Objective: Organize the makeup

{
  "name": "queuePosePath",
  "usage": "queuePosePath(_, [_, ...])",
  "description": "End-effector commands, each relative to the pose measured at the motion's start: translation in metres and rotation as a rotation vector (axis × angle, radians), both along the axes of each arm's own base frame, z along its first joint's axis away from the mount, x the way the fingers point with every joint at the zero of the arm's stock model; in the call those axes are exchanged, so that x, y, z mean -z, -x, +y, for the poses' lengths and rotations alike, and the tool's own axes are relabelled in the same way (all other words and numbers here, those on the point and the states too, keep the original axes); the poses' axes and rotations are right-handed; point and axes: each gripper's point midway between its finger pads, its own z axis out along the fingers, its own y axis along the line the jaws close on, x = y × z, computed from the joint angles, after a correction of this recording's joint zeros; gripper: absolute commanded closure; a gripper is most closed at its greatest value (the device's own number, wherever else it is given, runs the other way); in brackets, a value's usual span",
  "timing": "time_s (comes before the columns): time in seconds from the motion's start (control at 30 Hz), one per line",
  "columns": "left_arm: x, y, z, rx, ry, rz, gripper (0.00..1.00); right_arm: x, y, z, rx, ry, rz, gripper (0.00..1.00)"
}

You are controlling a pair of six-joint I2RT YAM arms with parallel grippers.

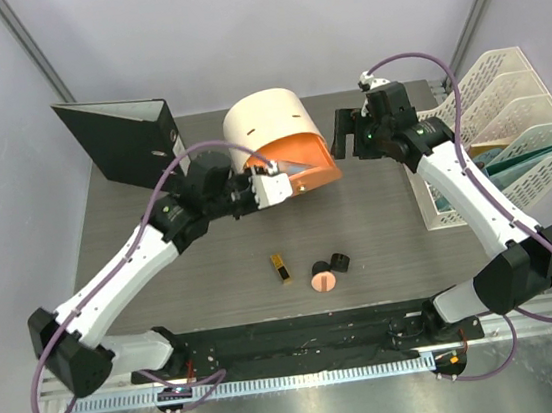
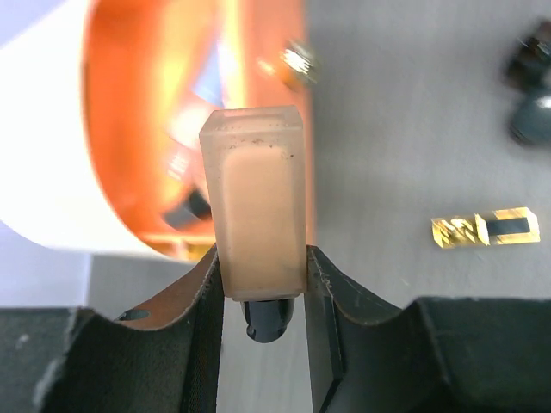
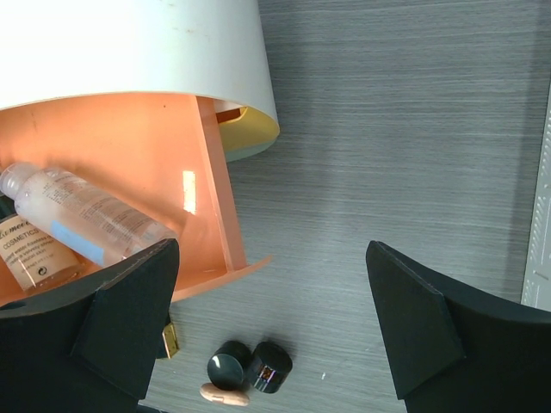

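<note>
My left gripper (image 1: 275, 184) is shut on a peach bottle (image 2: 258, 206), gripping it low on the body. Its black cap (image 2: 269, 318) points back toward the wrist, and the bottle sits just in front of the open orange mouth of the cream-and-orange box (image 1: 277, 136). Inside the box (image 3: 112, 146) lie a clear bottle (image 3: 86, 215) and a labelled peach one (image 3: 30, 258). On the table lie a black-gold lipstick (image 1: 281, 268), two black jars (image 1: 340, 261) (image 1: 320, 269) and a round pink compact (image 1: 324, 281). My right gripper (image 1: 346, 135) hovers open and empty at the box's right side.
A black binder (image 1: 127, 139) stands at the back left. A white file rack (image 1: 509, 137) holding teal folders sits along the table's right edge. The box stands upright at the back centre.
</note>
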Motion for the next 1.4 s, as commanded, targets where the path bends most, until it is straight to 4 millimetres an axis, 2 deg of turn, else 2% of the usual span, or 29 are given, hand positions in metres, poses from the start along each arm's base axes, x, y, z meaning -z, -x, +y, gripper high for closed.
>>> queuePosePath(0.0, [-0.060,-0.040,-0.031,-0.003,0.138,-0.126,1.00,-0.019,-0.001,0.000,-0.006,-0.026,-0.069,0.05])
queuePosePath(0.03, [-0.074,-0.046,-0.034,-0.005,0.157,-0.153,1.00,-0.019,0.000,-0.001,-0.005,-0.026,-0.069,0.05])
queuePosePath(0.07, [-0.079,-0.050,-0.037,0.002,0.156,-0.167,1.00,-0.019,0.001,-0.001,-0.004,-0.026,-0.073,0.05])
queuePosePath(0.2, [-0.087,-0.068,-0.050,0.012,0.136,-0.179,1.00,-0.019,0.003,-0.002,-0.002,-0.026,-0.073,0.05])
queuePosePath(0.23, [-0.079,-0.075,-0.054,0.014,0.116,-0.166,1.00,-0.017,0.004,-0.002,-0.003,-0.023,-0.069,0.05])
queuePosePath(0.3, [-0.082,-0.081,-0.058,0.022,0.095,-0.168,1.00,-0.017,0.005,-0.003,-0.002,-0.025,-0.070,0.05])
queuePosePath(0.33, [-0.074,-0.085,-0.061,0.025,0.074,-0.149,1.00,-0.016,0.006,-0.003,0.000,-0.028,-0.067,0.05])
queuePosePath(0.37, [-0.076,-0.086,-0.062,0.028,0.065,-0.143,0.97,-0.017,0.006,-0.003,0.000,-0.030,-0.071,0.05])
queuePosePath(0.5, [-0.058,-0.087,-0.068,0.080,0.010,-0.112,0.92,-0.018,0.005,-0.003,-0.002,-0.029,-0.072,0.05])
queuePosePath(0.6, [-0.048,-0.086,-0.069,0.082,-0.011,-0.088,0.86,-0.021,0.003,-0.003,-0.002,-0.025,-0.081,0.05])
queuePosePath(0.7, [-0.042,-0.085,-0.068,0.083,-0.017,-0.078,0.69,-0.020,0.002,-0.003,-0.005,-0.024,-0.078,0.05])
queuePosePath(0.73, [-0.043,-0.087,-0.069,0.079,-0.010,-0.092,0.60,-0.019,0.001,-0.003,-0.006,-0.024,-0.076,0.05])
queuePosePath(0.83, [-0.038,-0.092,-0.067,0.054,-0.016,-0.104,0.48,-0.020,0.000,-0.003,-0.004,-0.023,-0.078,0.05])
queuePosePath(0.9, [-0.038,-0.097,-0.068,0.040,-0.014,-0.115,0.44,-0.021,-0.001,-0.003,-0.006,-0.022,-0.079,0.05])
queuePosePath(1.07, [-0.046,-0.109,-0.069,-0.007,0.000,-0.149,0.36,-0.020,-0.004,-0.002,-0.002,-0.023,-0.075,0.05])
queuePosePath(1.2, [-0.061,-0.115,-0.065,-0.042,0.023,-0.192,0.32,-0.021,-0.004,0.004,-0.027,-0.045,-0.068,0.05])
queuePosePath(1.23, [-0.073,-0.113,-0.063,-0.048,0.045,-0.221,0.32,-0.021,-0.004,0.004,-0.027,-0.045,-0.069,0.05])
queuePosePath(1.33, [-0.092,-0.109,-0.059,-0.055,0.085,-0.265,0.31,-0.020,-0.005,0.004,-0.025,-0.044,-0.065,0.05])
queuePosePath(1.37, [-0.104,-0.102,-0.056,-0.046,0.107,-0.281,0.31,-0.020,-0.005,0.005,-0.026,-0.045,-0.064,0.05])
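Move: The left hand already holds the beige foundation bottle up in the air; the middle of the open orange drawer lies about 8 cm ahead of it, 5 cm to its right and 10 cm below. In the drawer, the clear bottle lies some 7 cm ahead, 5 cm right, and the other foundation bottle 7 cm ahead, straight on. The gold tube is on the table, 9 cm back, level sideways, 24 cm down. From the right hand the drawer is about 13 cm left and 2 cm back. The left arm swings the pinched beige bottle forward and to its right, about 9 cm out and 6 to 7 cm across, arching up some 5 cm over the drawer's front and then dipping about 4 cm above its far right part. There the fingers open and let go of the bottle, and the empty hand eases forward and up by about 2 cm each way, its tips lifting slightly and still spreading. ##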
